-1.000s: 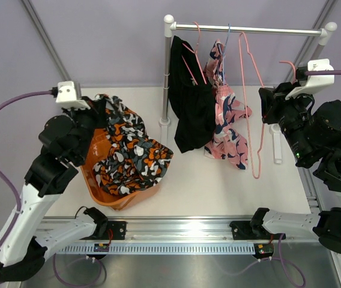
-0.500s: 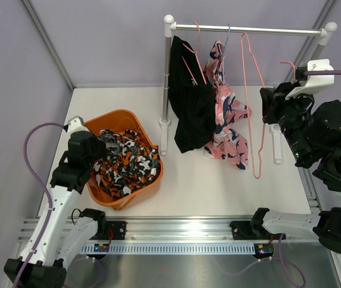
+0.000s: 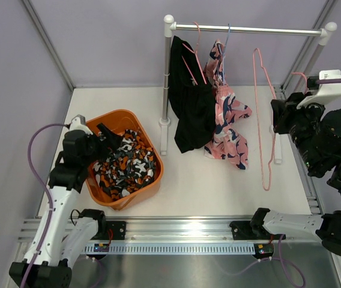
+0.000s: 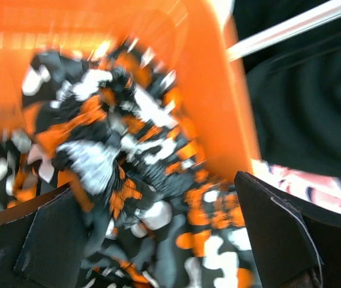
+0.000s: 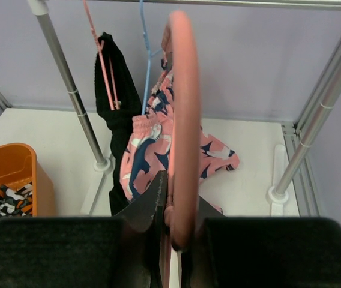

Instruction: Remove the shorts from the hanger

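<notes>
The camouflage-print shorts (image 3: 125, 168) lie bunched in the orange basket (image 3: 122, 116). My left gripper (image 3: 106, 137) hovers over the basket's far left side, open and empty; in the left wrist view its fingers spread wide (image 4: 155, 192) above the shorts (image 4: 128, 168). The black shorts (image 3: 188, 114) and the pink blotched shorts (image 3: 227, 129) hang from hangers on the rail (image 3: 248, 29). My right gripper (image 3: 277, 114) is shut on an empty pink hanger (image 3: 265, 120), held off the rail to the right. The right wrist view shows the jaws (image 5: 179, 216) clamped on its wire (image 5: 182, 90).
The rack's left post (image 3: 167, 72) stands between the basket and the hanging shorts. Its right post (image 3: 314, 57) and foot (image 3: 277, 144) are beside my right arm. The purple enclosure walls close in the back and both sides.
The left arm lowered the camouflage shorts into the basket and let them go. The right gripper lifted the empty pink hanger off the rail and carried it right.
</notes>
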Robot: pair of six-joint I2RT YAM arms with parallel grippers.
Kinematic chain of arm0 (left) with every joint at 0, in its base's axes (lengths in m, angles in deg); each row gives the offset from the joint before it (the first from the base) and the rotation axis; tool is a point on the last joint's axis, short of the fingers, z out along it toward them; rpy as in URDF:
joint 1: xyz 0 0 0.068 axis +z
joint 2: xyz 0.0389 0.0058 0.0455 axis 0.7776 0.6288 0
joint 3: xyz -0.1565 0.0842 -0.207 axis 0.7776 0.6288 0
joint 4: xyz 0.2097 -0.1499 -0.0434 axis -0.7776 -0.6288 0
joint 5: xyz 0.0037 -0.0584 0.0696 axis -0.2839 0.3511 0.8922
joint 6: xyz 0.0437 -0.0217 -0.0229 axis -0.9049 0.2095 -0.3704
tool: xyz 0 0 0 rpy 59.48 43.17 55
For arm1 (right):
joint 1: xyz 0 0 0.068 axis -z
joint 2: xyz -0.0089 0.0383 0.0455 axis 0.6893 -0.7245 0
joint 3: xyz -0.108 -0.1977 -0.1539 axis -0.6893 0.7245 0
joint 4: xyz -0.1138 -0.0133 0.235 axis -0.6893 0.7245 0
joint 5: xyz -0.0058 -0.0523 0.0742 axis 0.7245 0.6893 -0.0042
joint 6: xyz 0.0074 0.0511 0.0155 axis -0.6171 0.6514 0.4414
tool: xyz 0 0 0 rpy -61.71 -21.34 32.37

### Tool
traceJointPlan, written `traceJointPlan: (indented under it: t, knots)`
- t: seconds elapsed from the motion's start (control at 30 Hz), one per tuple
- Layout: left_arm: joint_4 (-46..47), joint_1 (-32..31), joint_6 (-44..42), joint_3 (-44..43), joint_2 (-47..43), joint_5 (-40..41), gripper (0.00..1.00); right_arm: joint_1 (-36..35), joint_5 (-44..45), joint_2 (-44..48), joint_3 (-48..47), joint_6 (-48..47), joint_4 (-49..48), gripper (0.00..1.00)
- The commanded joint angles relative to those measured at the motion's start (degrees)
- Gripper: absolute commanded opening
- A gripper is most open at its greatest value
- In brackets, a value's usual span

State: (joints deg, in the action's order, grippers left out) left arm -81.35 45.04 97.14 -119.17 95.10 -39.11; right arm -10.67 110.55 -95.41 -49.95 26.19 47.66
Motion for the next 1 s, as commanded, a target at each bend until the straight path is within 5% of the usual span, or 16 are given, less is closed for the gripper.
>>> traceJointPlan:
  t: [0.0,0.2,0.37,0.63,0.97]
  knots:
    - [1.48,0.29,-5.99,-9.12,-0.75,-2.97,0.99,-0.34,5.72,0.07,-0.53,4.94,7.06,0.00]
    - [0.68,0.29,-9.78,-15.29,-1.18,-7.27,0.99,5.00,-3.02,-2.90,0.99,6.70,9.35,0.00]
    - [0.42,0.29,-11.80,-17.58,-2.06,-8.95,0.99,22.39,-13.41,-8.27,0.98,3.46,5.06,0.00]
    - [4.19,0.20,-8.74,-13.81,-6.63,-14.48,0.99,50.26,-49.95,-20.04,-6.13,2.48,-2.94,0.00]
    - [6.31,0.20,-8.99,-3.26,-12.26,-15.81,0.99,57.49,-61.24,-26.39,-12.73,1.96,-7.25,0.00]
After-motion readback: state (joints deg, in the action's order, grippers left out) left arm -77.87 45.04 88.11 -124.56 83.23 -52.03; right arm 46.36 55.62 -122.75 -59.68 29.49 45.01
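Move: For the empty pink hanger pinched in the right hand, the bare right stretch of the rail is about 26 cm ahead, 11 cm to the right and a touch below hand height. Of its neighbours, the right post top stands 10 cm farther right along the rail; the pink patterned shorts hang 24 cm ahead of the hand, 6 left, 25 down. The dropped camouflage shorts lie in the basket some 14 cm below the left hand, 2 ahead and 3 right. The empty hanger is carried back to the rail, still pinched in the right hand: a short dip first, then a quick sweep some 19 cm forward, drifting right and sinking to about 9 cm lower before a slight rise, fingers tipping down nearly 20 degrees. The left hand, still open, climbs clear of the shorts in the basket by over 10 cm, tilting up and easing back, then starts to sink again. ##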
